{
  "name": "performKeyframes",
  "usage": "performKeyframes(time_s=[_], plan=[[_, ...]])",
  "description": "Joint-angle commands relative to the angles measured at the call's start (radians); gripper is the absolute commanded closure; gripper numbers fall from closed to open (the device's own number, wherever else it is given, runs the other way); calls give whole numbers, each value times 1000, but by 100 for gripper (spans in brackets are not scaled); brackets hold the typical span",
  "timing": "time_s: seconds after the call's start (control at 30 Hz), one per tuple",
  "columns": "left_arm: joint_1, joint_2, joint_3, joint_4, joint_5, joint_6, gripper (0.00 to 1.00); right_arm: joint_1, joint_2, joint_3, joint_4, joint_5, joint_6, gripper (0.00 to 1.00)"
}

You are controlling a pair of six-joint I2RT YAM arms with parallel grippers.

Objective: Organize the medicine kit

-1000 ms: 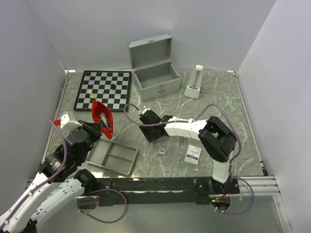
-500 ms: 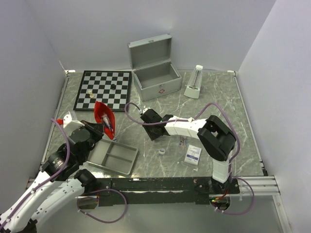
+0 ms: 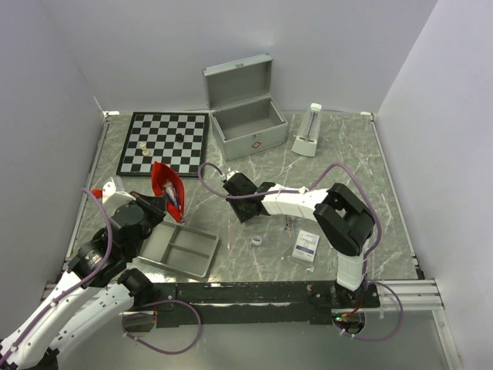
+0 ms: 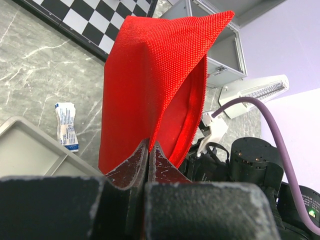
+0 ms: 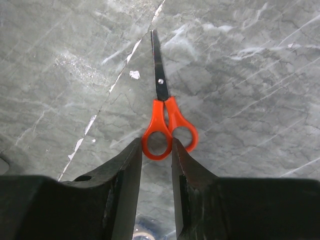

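The medicine kit, a silver case, stands at the back of the table with its lid up. My left gripper is shut on the lower edge of a red pouch, which it holds upright with the mouth gaping. Orange-handled scissors lie flat on the marble with the blade pointing away. My right gripper is down at mid-table with its fingertips pressed against both sides of the left handle ring. In the top view the gripper hides the scissors.
A chessboard lies at the back left and a white metronome right of the case. A grey three-compartment tray sits near my left arm. A small box, a tape roll and a sachet lie loose.
The right gripper's jaws have narrowed onto the scissors' handle ring. The left arm has shifted the red pouch slightly to the right, still gripping it.
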Motion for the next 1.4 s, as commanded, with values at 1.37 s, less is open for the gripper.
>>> performKeyframes(time_s=[1.37], plan=[[-4, 433, -34, 527, 285, -106, 99, 6, -539, 35, 130, -335, 317, 77]])
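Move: The right hand already grips the scissors' orange handles at the table top. The red pouch, held by the left hand, is about 18 cm to its left, 2 cm back and 22 cm up. The tape roll lies some 6 cm back and 4 cm right; the tray is about 18 cm left and 9 cm back. From the left hand the scissors are roughly 9 cm ahead, 17 cm right and 22 cm below, with the tray about 22 cm beneath, 2 cm back and 1 cm right. Keeping its pinch on the orange handles, the right hand lifts the scissors off the table, rising about 21 cm while drawing back 5 to 6 cm, then edging left late on; its left side rolls up some 35 degrees, swinging the blades towards the pouch. The left hand, still pinching the pouch, brings it right and forward to meet them, dipping, then rising slightly, and turning a little clockwise. ##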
